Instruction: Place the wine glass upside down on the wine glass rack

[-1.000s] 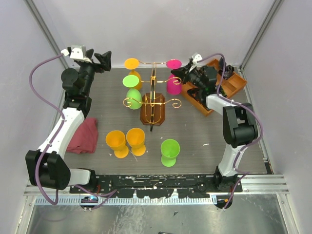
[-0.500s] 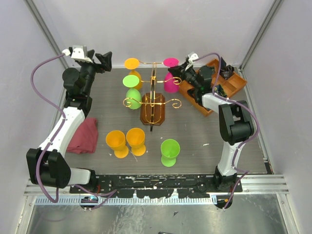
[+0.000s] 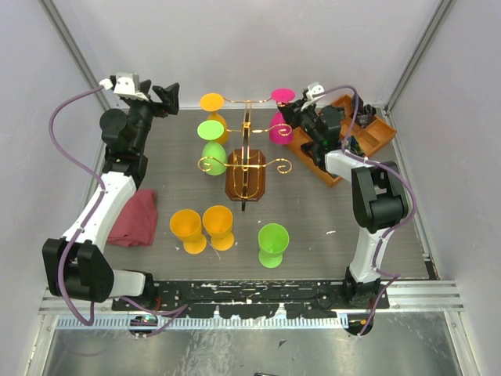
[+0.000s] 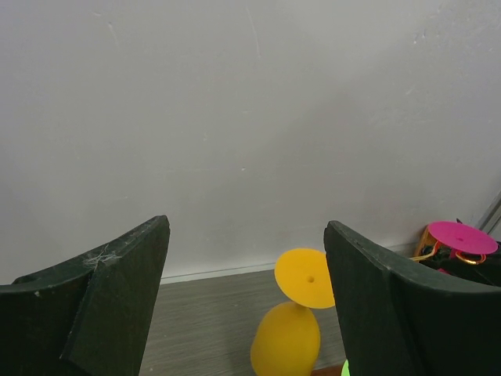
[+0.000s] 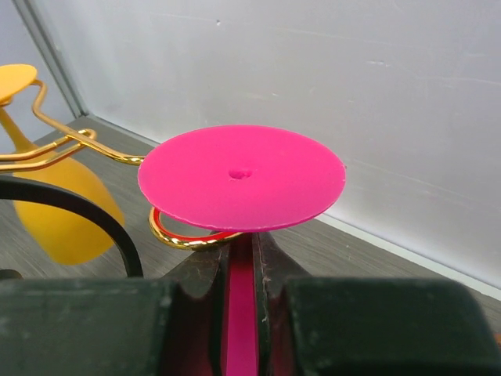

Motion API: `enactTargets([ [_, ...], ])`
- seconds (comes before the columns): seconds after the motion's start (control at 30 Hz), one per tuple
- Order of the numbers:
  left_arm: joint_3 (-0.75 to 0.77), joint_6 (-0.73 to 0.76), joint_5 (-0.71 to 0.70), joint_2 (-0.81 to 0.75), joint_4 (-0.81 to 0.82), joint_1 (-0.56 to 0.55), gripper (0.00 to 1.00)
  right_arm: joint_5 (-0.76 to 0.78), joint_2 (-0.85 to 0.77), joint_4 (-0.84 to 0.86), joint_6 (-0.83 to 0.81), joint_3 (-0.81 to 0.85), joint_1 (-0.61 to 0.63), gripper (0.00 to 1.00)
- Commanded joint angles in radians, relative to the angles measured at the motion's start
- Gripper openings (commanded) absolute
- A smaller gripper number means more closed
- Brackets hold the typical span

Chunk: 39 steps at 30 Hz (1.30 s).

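Note:
My right gripper (image 5: pixel 243 262) is shut on the stem of a pink wine glass (image 5: pixel 241 176), which it holds upside down with the round foot on top. A gold wire scroll (image 5: pixel 182 236) of the wine glass rack (image 3: pixel 246 174) lies just under the left side of the foot, beside the stem. From above, the pink glass (image 3: pixel 280 125) hangs at the rack's right arm, with the right gripper (image 3: pixel 293 119) to its right. My left gripper (image 3: pixel 167 95) is raised at the back left, open and empty. Its wrist view looks past the gripper (image 4: pixel 246 235) at an orange glass (image 4: pixel 290 337).
One orange glass (image 3: pixel 212 103) and one green glass (image 3: pixel 210 129) hang upside down on the rack's left arms. Two orange glasses (image 3: pixel 218 224) and a green one (image 3: pixel 273 243) stand on the table in front. An orange tray (image 3: pixel 376 135) sits at the back right, a red cloth (image 3: pixel 135 218) at the left.
My right gripper has carried the pink glass slightly up and back, toward the rack's right arm. The left arm has not moved.

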Motion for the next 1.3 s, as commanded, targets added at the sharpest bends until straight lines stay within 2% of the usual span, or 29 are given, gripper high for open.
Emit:
enactTargets([
  [0.0,-0.008,0.001,-0.001,-0.017,0.019,0.004,0.87,0.045,-0.055,0.061,-0.020,-0.027,-0.004,0.03],
  [0.37,-0.025,0.002,-0.004,-0.035,0.021,0.006,0.87,-0.029,-0.110,0.060,-0.082,-0.098,0.031,0.04],
  [0.6,-0.044,0.000,-0.007,-0.058,0.018,0.006,0.87,-0.041,-0.124,0.035,-0.105,-0.101,0.045,0.11],
  [0.73,-0.052,-0.003,-0.006,-0.063,0.018,0.007,0.87,-0.038,-0.135,0.007,-0.119,-0.109,0.046,0.19],
  [0.9,-0.061,-0.012,-0.006,-0.063,0.018,0.006,0.87,0.014,-0.177,-0.013,-0.147,-0.162,0.045,0.40],
  [1.03,-0.064,-0.015,-0.006,-0.063,0.019,0.007,0.87,0.056,-0.209,-0.036,-0.168,-0.197,0.045,0.51],
  [1.27,-0.063,-0.017,-0.010,-0.098,0.012,0.007,0.87,0.106,-0.258,-0.068,-0.165,-0.258,0.030,0.54],
])
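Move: The right hand already holds the upside-down pink glass by its stem; the rack's far right hook is about 1 cm ahead, 1 cm left and 3 cm above. The hanging orange glass is level, some 17 cm left; the green one about 18 cm left, 8 cm back. The wooden tray lies roughly 17 cm right, 5 cm back and 21 cm below. From the left hand the hook is about 24 cm right, 9 cm ahead, 14 cm below. The right hand draws the stem back about 2.5 cm, opens half-way to release it, then backs off and down. ##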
